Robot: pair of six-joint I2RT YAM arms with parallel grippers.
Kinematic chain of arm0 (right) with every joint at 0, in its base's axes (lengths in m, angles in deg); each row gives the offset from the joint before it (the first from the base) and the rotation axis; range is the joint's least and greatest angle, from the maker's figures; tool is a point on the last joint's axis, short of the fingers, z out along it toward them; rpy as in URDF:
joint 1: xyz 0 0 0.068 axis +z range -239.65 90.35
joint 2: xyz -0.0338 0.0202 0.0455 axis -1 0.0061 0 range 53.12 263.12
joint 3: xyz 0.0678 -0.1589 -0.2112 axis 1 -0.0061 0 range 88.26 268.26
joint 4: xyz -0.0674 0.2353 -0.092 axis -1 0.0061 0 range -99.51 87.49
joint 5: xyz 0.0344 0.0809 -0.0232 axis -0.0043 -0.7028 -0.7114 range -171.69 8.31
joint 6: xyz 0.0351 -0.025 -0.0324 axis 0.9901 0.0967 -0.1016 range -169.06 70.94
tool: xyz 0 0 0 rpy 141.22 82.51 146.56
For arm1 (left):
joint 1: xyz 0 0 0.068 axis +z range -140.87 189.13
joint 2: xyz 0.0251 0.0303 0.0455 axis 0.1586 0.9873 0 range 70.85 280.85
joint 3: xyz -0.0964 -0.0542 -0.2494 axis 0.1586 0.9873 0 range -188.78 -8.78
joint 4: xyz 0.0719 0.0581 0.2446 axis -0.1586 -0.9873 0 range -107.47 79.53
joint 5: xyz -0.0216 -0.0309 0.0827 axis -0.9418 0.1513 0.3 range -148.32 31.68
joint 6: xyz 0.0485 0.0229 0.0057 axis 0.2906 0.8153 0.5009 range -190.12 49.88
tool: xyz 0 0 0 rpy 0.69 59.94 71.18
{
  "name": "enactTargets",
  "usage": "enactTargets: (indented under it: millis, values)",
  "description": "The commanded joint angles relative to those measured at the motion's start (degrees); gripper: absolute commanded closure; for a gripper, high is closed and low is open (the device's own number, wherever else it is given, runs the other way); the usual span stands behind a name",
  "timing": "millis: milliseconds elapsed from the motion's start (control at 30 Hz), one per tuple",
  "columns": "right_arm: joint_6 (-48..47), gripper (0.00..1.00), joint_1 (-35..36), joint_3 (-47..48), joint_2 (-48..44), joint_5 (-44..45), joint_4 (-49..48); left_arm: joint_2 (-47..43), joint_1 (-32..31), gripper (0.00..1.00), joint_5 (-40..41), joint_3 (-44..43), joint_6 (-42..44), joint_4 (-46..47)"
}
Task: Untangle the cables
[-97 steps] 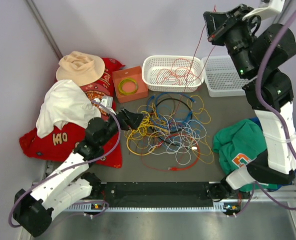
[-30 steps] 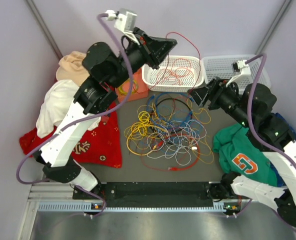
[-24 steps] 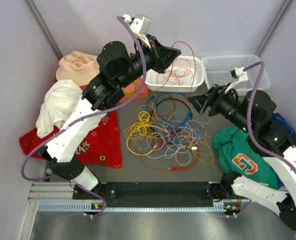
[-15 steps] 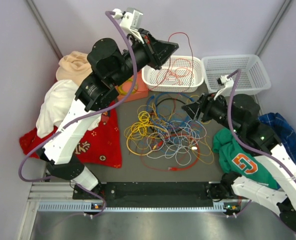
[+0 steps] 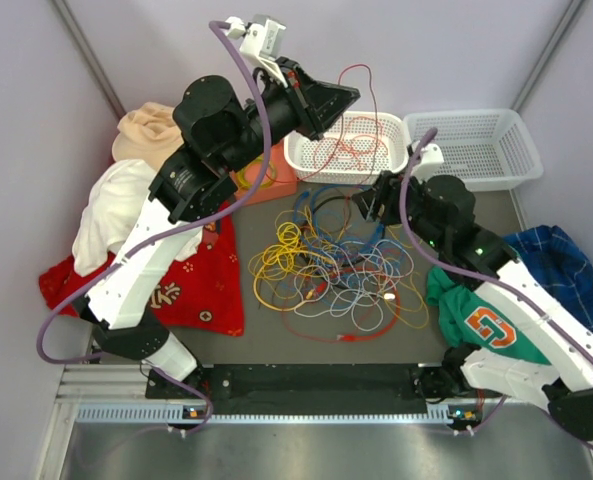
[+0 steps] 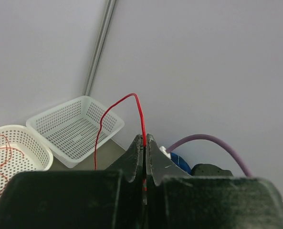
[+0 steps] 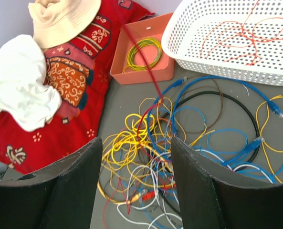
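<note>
The cables [image 5: 331,262] lie in a tangled heap of yellow, blue, white, black and red loops on the grey table. My left gripper [image 5: 350,97] is raised high above the left white basket, shut on one thin red cable [image 5: 369,67] that arcs up from its tips [image 6: 144,140] and drops towards the heap. In the right wrist view that red cable [image 7: 143,67] runs taut down into the heap [image 7: 155,143]. My right gripper [image 5: 366,206] hangs open over the heap's far right part, with nothing between its fingers [image 7: 136,143].
A white basket [image 5: 306,158] holds loose red-orange cables; a second one [image 5: 476,150] stands to its right. An orange tray [image 7: 127,71] holds a green-yellow coil. Red cloth [image 5: 191,290], white cloth [image 5: 111,215] and hat [image 5: 141,130] lie left; green shirt [image 5: 476,320] and blue cloth [image 5: 556,260] right.
My right arm has swung left and down from beside the right basket to above the heap, its jaws narrowing a little. The left gripper stays raised, shut on the red cable.
</note>
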Motion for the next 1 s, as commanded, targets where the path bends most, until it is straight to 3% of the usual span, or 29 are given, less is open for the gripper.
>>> enactTargets:
  millis: [0,267,400,433,467,567,667,700,767,867,967]
  values:
    - [-1.2,0.41,0.1,0.9,3.6,3.4,-9.6,-1.6,0.1,1.0,-1.7,-0.9,-1.4,1.2]
    - [-0.6,0.54,0.0,2.0,10.8,6.4,-14.7,-4.0,0.1,1.0,-1.6,1.6,-1.1,1.4]
    - [0.5,0.79,0.1,0.6,10.7,8.4,-18.9,-4.9,0.1,1.0,-1.0,3.2,-0.5,1.2]
    - [0.7,0.94,0.1,0.2,10.2,8.3,-19.1,-5.3,0.1,1.0,-0.6,3.5,0.0,1.2]
    - [0.8,1.0,0.1,0.0,9.6,8.5,-19.0,-6.0,0.1,1.0,-0.1,4.1,0.3,0.8]
    - [0.9,1.0,0.3,3.4,6.3,9.4,-13.7,-8.2,0.1,1.0,4.0,8.3,1.2,0.8]
    - [-0.6,1.0,0.3,15.2,6.5,9.6,-2.5,-11.2,0.1,0.77,11.5,16.0,1.4,1.3]
    - [-1.9,1.0,0.3,19.2,7.5,9.6,0.6,-11.9,0.2,0.55,13.1,20.7,1.4,1.4]
    - [-2.9,1.0,0.4,31.3,11.0,10.0,9.2,-14.0,0.4,0.39,17.1,27.8,1.2,2.0]
    - [-7.0,1.0,0.4,46.8,17.5,12.1,16.8,-17.0,0.6,0.03,20.6,37.2,0.0,4.4]
    - [-8.4,1.0,-0.6,60.7,24.6,14.3,22.3,-20.7,0.7,0.02,24.0,45.4,-1.5,7.5]
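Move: The hanging strand of red cable, whose upper part the left fingers still pinch, is about 6 cm ahead of the right hand, 2 cm left and 2 cm below. From the right hand, the cable tangle lies some 2 cm ahead, 2 left and 32 below; the white basket about 29 ahead, 1 left and 30 below; the orange box about 24 ahead, 21 left and 30 below. From the left hand that strand is roughly 7 cm ahead, 3 right and 28 below. The red cable changes hands: the right hand reaches about 6 cm forward and slightly left and down, pinches its hanging strand, then draws back a little and lifts fast by over 20 cm, tipping upward. Once the right has closed, the left opens wide, lets go, and sinks some 16 cm towards the tangle, moving a little left and forward and turning downward and counter-clockwise. ##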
